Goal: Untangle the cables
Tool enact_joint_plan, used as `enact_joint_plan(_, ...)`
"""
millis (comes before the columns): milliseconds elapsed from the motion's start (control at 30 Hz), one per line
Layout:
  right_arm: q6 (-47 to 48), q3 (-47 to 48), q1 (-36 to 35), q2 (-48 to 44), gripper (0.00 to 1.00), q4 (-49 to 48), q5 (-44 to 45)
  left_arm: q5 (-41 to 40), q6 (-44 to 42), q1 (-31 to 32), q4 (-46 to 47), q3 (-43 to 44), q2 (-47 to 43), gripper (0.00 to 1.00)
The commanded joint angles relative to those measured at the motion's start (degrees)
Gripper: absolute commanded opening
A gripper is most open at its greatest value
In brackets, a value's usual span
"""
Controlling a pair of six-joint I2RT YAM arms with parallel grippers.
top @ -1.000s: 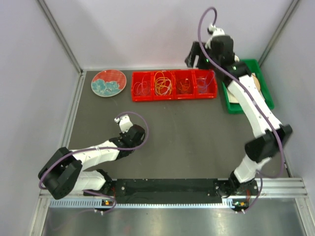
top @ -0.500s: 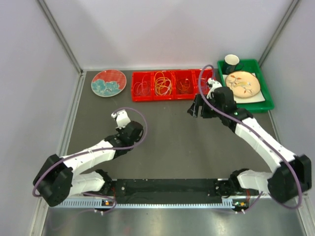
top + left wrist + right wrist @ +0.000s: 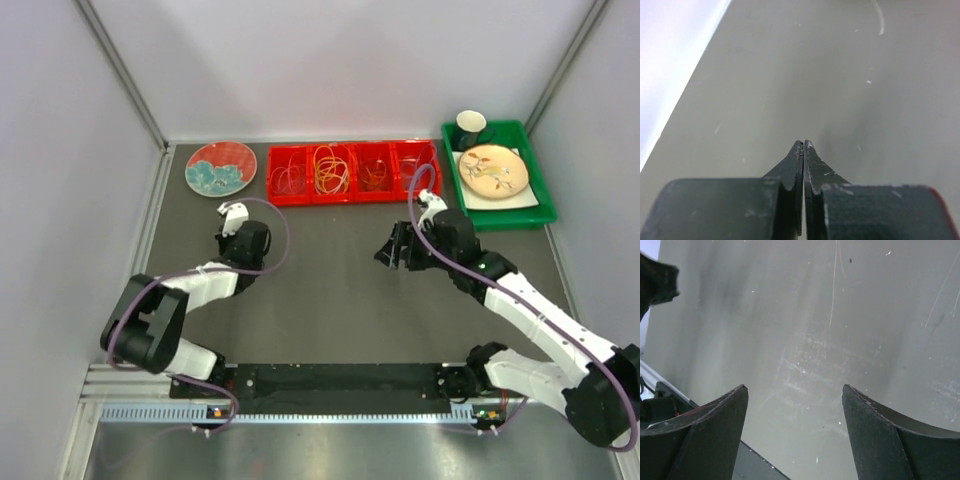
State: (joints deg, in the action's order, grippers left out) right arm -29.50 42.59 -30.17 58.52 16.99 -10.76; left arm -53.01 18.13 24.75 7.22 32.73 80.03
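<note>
The cables lie as thin loose coils in a red four-compartment bin (image 3: 352, 197) at the back of the table. An orange and yellow coil (image 3: 331, 169) is the clearest; paler loops (image 3: 288, 176), reddish loops (image 3: 375, 176) and purplish loops (image 3: 416, 173) fill the other compartments. My left gripper (image 3: 236, 222) (image 3: 803, 142) is shut with nothing in it, low over bare table near the left wall. My right gripper (image 3: 392, 248) (image 3: 795, 386) is open and empty above bare table, in front of the bin. No cable shows in either wrist view.
A red and teal plate (image 3: 221, 168) sits left of the bin. A green tray (image 3: 505, 217) at the back right holds a patterned plate (image 3: 492, 170) and a dark cup (image 3: 471, 124). Walls close in both sides, and a black rail (image 3: 340, 385) runs along the near edge.
My right arm came down from above the bin's right end to the table's middle, jaws still open. My left arm swung toward the back left, still shut.
</note>
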Motion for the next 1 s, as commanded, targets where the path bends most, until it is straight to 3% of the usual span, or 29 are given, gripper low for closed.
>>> enact_joint_plan(0,-1.4,-0.6,-0.9,-4.3,0.75,-1.8,-0.8,8.3,-10.0,-7.2,15.6,-0.3,4.5,0.0)
enact_joint_plan(67,-1.5,-1.4,-0.8,-5.3,0.75,-1.2,-0.7,14.5,-9.1,-11.1,19.6,-2.9,5.0,0.0)
enact_joint_plan(100,-1.5,-1.5,-0.8,-6.0,0.75,-1.1,-0.8,16.4,-10.2,-12.1,26.0,-4.2,5.5,0.0)
enact_joint_plan(133,-1.5,-2.1,-0.9,-6.4,0.75,-0.7,-0.8,19.4,-10.4,-13.3,25.7,-4.3,5.3,0.0)
enact_joint_plan(267,-1.4,-3.6,-0.8,-7.4,0.75,-0.7,-0.8,22.2,-13.9,-14.5,41.0,-8.7,6.0,0.0)
enact_joint_plan(400,-1.4,-5.1,-0.9,-7.9,0.75,-0.6,-0.7,25.2,-15.8,-15.8,46.0,-9.5,8.1,0.0)
enact_joint_plan(467,-1.4,-5.4,-0.8,-8.4,0.75,-0.6,-0.6,27.5,-16.6,-16.7,53.2,-11.1,10.6,0.0)
enact_joint_plan(567,-0.9,-6.2,-0.9,-9.2,0.75,-0.6,0.0,32.9,-13.0,-20.0,48.7,-11.0,8.7,0.0)
enact_joint_plan(633,-0.8,-7.1,-0.9,-9.6,0.75,-0.7,0.1,39.8,-14.4,-20.6,53.0,-14.8,9.0,0.0)
enact_joint_plan(700,-1.3,-8.4,-0.9,-10.4,0.75,-1.3,0.7,43.0,-17.6,-20.5,63.7,-17.0,11.8,0.0)
enact_joint_plan(800,-1.8,-9.7,-0.9,-11.7,0.76,-1.4,2.3,43.0,-17.0,-20.5,56.8,-15.2,10.5,0.0)
enact_joint_plan(900,-0.5,-9.0,-0.9,-14.0,0.77,0.7,12.1,43.1,-16.9,-20.6,57.9,-15.2,10.4,0.0)
enact_joint_plan(967,-1.0,-9.0,-0.8,-16.0,0.82,2.2,26.5,43.1,-17.1,-20.6,58.8,-15.6,10.9,0.0)
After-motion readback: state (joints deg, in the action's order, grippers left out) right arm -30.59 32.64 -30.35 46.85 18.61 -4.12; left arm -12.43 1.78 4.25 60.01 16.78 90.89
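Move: The cables already lie sorted in the red organizer. Its middle is about 24 cm ahead of my left hand, 33 cm to the right and 6 cm lower; the patterned plate is some 25 cm ahead, 3 cm left and 7 cm below. From my right hand, that red organizer is roughly 32 cm ahead, 6 cm left and 15 cm down, with the green tray about 32 cm ahead, 34 cm right and 15 cm down. With nothing left to grasp, I ease my empty left hand about 5 cm forward over bare table towards the plate, veering left and partly back while sinking a little, fingers still shut and swinging some 20 degrees clockwise as they tip up to point nearly straight ahead. My right hand, wide open, rises slightly, then sinks while drawing back and right, away from the organizer, a few centimetres in all. ##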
